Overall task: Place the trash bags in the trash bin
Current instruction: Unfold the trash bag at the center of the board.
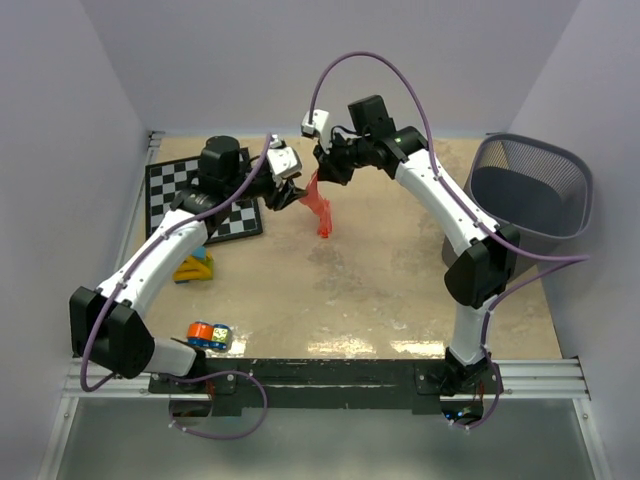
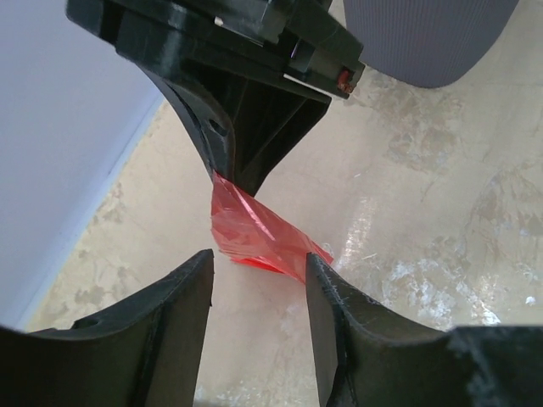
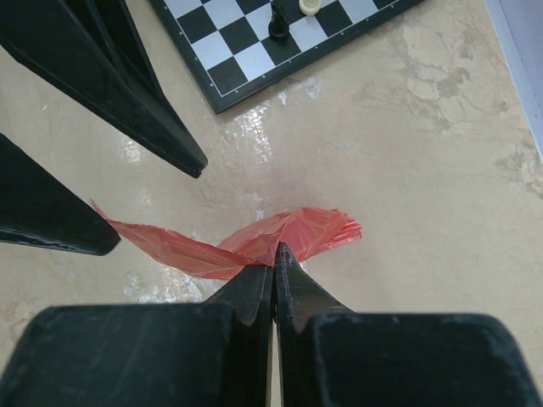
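A folded red-orange trash bag [image 1: 320, 207] hangs above the table near the back middle. My right gripper [image 1: 322, 170] is shut on its top, and in the right wrist view the bag [image 3: 297, 237] fans out from the pinched fingertips [image 3: 273, 252]. My left gripper [image 1: 290, 195] is open just left of the bag. In the left wrist view the bag [image 2: 259, 233] shows between the closing fingertips [image 2: 259, 263]. The dark grey mesh trash bin [image 1: 530, 195] stands at the right edge, tilted, and it also shows in the left wrist view [image 2: 424, 38].
A chessboard [image 1: 200, 195] with a few pieces lies at the back left; it also shows in the right wrist view [image 3: 271, 42]. A yellow-green triangular toy [image 1: 195, 265] and a small blue-orange object [image 1: 208, 335] lie at the left. Grey walls enclose the table.
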Controlling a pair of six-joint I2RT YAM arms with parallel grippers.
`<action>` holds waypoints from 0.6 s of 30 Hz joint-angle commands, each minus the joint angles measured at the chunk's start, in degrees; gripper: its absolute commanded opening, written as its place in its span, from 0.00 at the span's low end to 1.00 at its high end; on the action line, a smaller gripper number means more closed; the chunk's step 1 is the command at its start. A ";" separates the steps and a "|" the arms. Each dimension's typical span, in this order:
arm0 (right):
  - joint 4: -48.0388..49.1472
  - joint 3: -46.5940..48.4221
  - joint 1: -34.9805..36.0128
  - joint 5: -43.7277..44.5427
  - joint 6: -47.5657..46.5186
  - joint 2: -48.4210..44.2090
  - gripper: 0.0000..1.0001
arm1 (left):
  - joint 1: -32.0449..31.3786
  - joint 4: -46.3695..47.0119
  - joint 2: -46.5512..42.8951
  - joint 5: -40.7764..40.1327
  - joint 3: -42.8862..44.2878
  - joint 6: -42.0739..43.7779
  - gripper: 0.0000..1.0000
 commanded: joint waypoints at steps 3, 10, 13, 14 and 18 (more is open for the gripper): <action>1.77 1.21 0.11 0.40 1.57 -3.60 0.00 | -0.22 0.52 2.64 3.01 1.94 -2.87 0.50; 1.95 0.60 0.20 0.49 1.66 -3.60 0.00 | -0.22 0.69 4.40 4.67 2.64 -3.48 0.35; 1.86 0.16 0.20 0.58 1.58 -3.87 0.00 | -0.22 0.07 5.02 5.21 2.82 -3.31 0.25; 1.86 0.07 0.11 0.58 1.66 -3.95 0.00 | -0.22 -0.02 5.02 4.86 2.82 -3.05 0.21; -0.42 -0.89 0.02 -2.31 -2.19 -4.66 0.00 | -0.30 -1.25 4.59 0.04 2.82 0.19 0.00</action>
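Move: The red trash bag hangs from my right hand's shut fingers, its middle some 6 cm below that hand and about 4 cm back. From my half-open left hand, that middle is about 5 cm to the right, 2 cm back and 5 cm down. On the table, roughly 25 cm below my left hand, the chessboard lies some 20 cm left and 7 cm farther out, the yellow toy about 22 cm left and 8 cm back. I close my left fingers on the trash bag's free upper edge beside my right fingertips: I sink that hand about 3.5 cm with barely a centimetre of rightward drift, tip it down some 8 degrees, and shut it from half open until the tips pinch the plastic. My right hand stays still and keeps its grip. ##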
